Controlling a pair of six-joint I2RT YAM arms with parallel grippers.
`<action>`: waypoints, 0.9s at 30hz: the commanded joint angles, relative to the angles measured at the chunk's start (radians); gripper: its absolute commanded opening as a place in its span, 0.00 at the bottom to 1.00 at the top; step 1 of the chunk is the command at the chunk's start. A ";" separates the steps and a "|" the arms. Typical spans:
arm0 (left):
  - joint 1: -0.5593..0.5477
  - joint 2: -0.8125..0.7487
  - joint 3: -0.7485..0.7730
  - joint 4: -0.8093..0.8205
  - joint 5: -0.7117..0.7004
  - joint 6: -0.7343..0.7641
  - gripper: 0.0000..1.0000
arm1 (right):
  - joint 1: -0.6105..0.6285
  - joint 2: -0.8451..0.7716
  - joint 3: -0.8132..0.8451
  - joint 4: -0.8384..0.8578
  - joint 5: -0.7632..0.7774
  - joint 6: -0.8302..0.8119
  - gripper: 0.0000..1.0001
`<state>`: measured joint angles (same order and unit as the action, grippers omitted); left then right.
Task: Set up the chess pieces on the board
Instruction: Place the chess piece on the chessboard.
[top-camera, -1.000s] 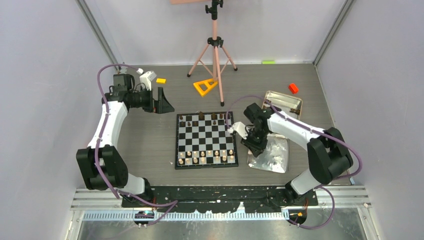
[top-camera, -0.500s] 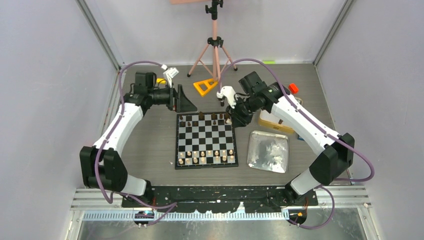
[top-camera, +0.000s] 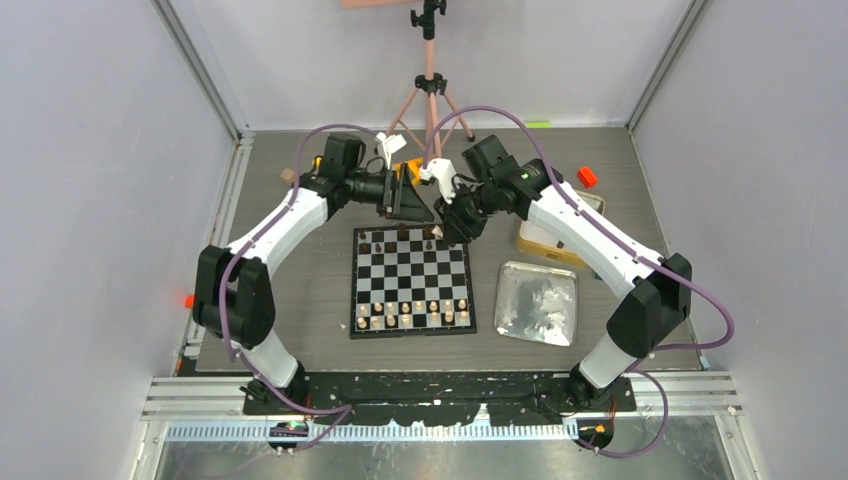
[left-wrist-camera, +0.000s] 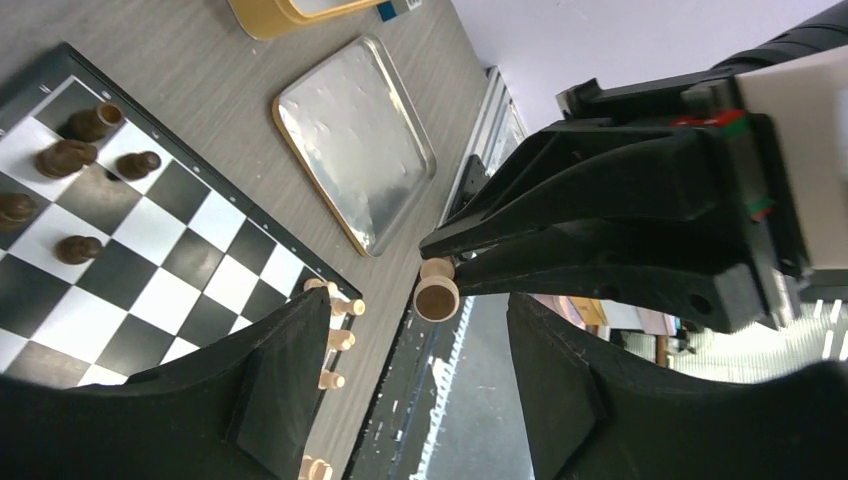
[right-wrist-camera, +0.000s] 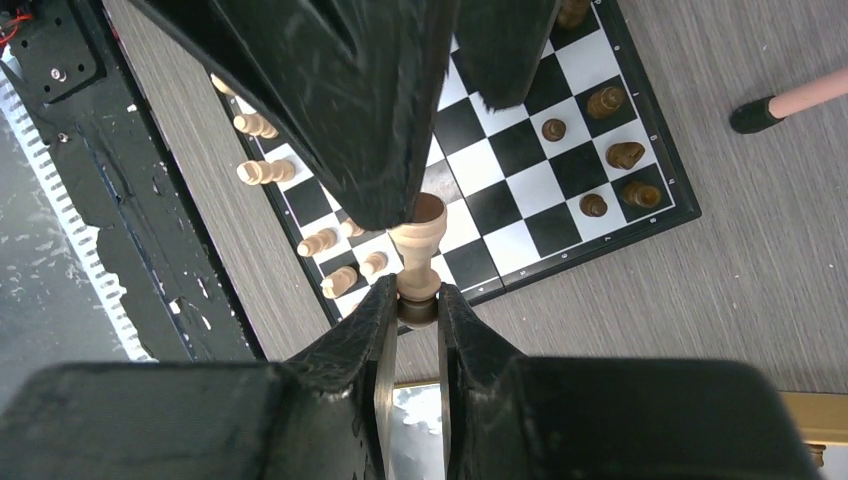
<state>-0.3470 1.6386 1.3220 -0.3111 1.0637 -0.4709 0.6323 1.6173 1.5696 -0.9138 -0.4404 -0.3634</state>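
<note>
My right gripper (right-wrist-camera: 418, 300) is shut on the head of a light tan chess piece (right-wrist-camera: 420, 240), holding it in the air above the far edge of the board (top-camera: 412, 280). My left gripper (left-wrist-camera: 418, 300) faces it, open. The held piece (left-wrist-camera: 437, 292) sits in the gap between the left fingers (left-wrist-camera: 270, 390), apart from both. In the top view the two grippers meet, left (top-camera: 415, 205) and right (top-camera: 447, 222). Dark chess pieces (top-camera: 400, 235) line the board's far row. Light chess pieces (top-camera: 410, 315) fill the near rows.
A shiny silver tray (top-camera: 540, 302) lies right of the board, with a gold-rimmed tin (top-camera: 550, 245) behind it. A pink tripod (top-camera: 430, 100) stands at the back, just beyond the grippers. An orange block (top-camera: 587, 177) sits at the far right.
Both arms have swung inward to meet over the board's far edge. The right carried its piece there from above the silver tray. The left jaws have narrowed around the piece.
</note>
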 joint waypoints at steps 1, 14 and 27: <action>-0.021 0.019 0.048 0.037 0.042 -0.048 0.66 | 0.005 -0.017 0.040 0.059 -0.016 0.037 0.01; -0.066 0.063 0.072 0.014 0.050 -0.043 0.46 | 0.004 -0.022 0.026 0.084 -0.003 0.055 0.01; -0.070 0.062 0.072 -0.027 0.061 -0.011 0.29 | 0.004 -0.023 0.019 0.095 0.023 0.063 0.01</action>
<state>-0.4122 1.7088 1.3586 -0.3256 1.0935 -0.5064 0.6323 1.6173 1.5700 -0.8593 -0.4278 -0.3107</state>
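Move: The light chess piece is already in the right fingertips, its middle about 1 cm left of and 1 cm above the right hand point, with its base sticking out towards the left gripper. From the left hand it lies some 5 cm to the right, 2 cm back and 2 cm below. The board's middle is about 5 cm back, 1 cm right and 20 cm below the left hand. The dark corner pieces are some 4 cm ahead, 7 cm right and 19 cm below it. The chess piece stays pinched at its head end in the right fingers, which drift only about a centimetre forward, left and up. The left hand eases some 3 cm towards the piece, mostly rightward, a little back and down. Its wrist turns only a few degrees while its wide-open fingers close more than halfway, bringing the tips around the protruding base. ##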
